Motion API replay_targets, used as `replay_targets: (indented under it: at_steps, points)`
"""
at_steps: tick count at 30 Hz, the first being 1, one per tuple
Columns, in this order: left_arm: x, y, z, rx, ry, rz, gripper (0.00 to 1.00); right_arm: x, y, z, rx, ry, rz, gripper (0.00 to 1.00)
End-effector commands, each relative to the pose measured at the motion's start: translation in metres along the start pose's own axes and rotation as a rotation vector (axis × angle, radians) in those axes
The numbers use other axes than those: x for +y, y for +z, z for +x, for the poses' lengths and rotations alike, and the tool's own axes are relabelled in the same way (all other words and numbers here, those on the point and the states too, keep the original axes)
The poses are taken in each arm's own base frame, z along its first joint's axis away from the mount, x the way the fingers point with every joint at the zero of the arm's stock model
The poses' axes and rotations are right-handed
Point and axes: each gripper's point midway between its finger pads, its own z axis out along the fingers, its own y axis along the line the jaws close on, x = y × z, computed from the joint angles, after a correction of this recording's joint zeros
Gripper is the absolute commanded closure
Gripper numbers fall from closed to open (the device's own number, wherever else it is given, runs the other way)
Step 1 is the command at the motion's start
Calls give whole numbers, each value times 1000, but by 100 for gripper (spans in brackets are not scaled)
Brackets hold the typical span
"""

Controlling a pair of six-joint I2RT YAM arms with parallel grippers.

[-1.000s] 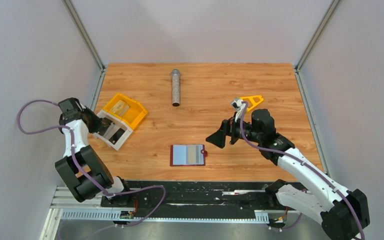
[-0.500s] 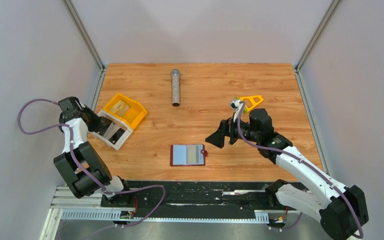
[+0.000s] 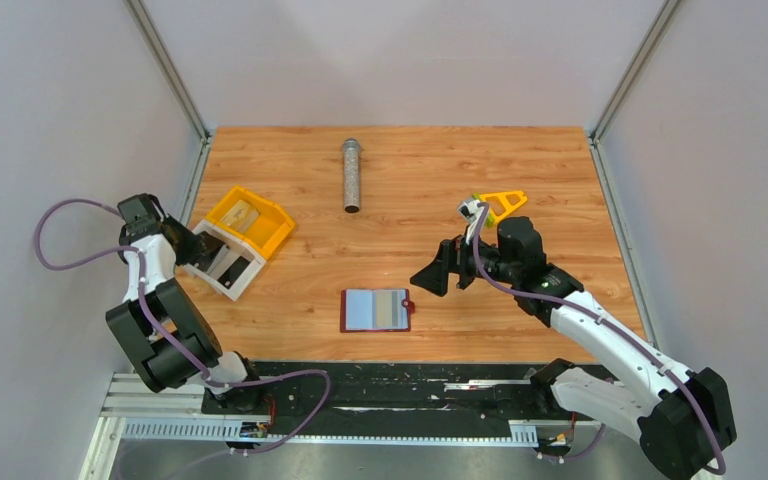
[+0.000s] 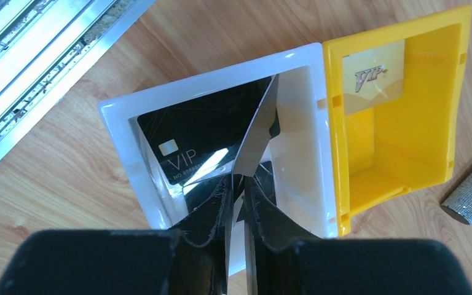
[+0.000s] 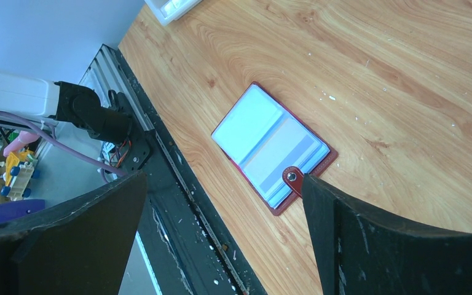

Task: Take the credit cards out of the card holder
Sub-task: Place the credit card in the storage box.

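The dark-red card holder (image 3: 376, 310) lies open and flat near the table's front edge, blue-grey pockets up (image 5: 273, 147). My right gripper (image 3: 440, 272) hovers wide open to its right, nothing between the fingers (image 5: 222, 177). My left gripper (image 3: 200, 246) points into the white tray (image 4: 117, 110). Its jaws stand a narrow slit apart, and a thin grey card (image 4: 259, 135) stands edge-on between them with light beside it. A black VIP card (image 4: 196, 141) lies in the white tray. A tan-gold VIP card (image 4: 375, 77) leans in the yellow tray (image 4: 399, 27).
A grey metal cylinder (image 3: 351, 175) lies at the back centre. An orange triangular piece (image 3: 505, 203) sits behind the right arm. The black rail (image 3: 380, 385) runs along the near edge, and an aluminium frame (image 4: 37, 61) borders the table on the left.
The left jaws have parted slightly around the grey card over the white tray. The right arm has shifted a little; the card holder has not moved.
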Motion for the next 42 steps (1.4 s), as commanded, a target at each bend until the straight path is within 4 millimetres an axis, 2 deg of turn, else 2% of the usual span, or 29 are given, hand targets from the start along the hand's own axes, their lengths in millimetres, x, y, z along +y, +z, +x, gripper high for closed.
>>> replay_targets:
  at_steps: [1, 16, 31, 35, 42]
  points:
    - [6, -3, -20, -52, -18, -49, 81, 5, 0, -13, -39, -34, -11, 0]
    - [13, -5, -21, -58, -21, -91, 67, 4, -1, -13, -42, -33, -7, 0]
    - [15, -6, -24, -62, -24, -110, 62, 3, -2, -15, -47, -35, -1, 0]
    - [10, -7, -25, -58, -20, -85, 61, 2, -1, -13, -43, -35, 3, 0]
    - [-15, -23, -30, -54, 7, 32, 62, -3, 2, -13, -34, -3, 28, 0]
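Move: The left hand holds a card over the storage box's white compartment, whose middle is about 1 cm ahead, 1 cm right and 5 cm below. The yellow compartment's middle is roughly 9 cm ahead and 8 cm right; the open card holder is some 34 cm right and 10 cm back. From the idle right hand, the white compartment is about 45 cm left, 6 cm ahead and 13 cm below. The left fingers open further, releasing the card, while the hand eases back-left and down 1–2 cm, then rises. ##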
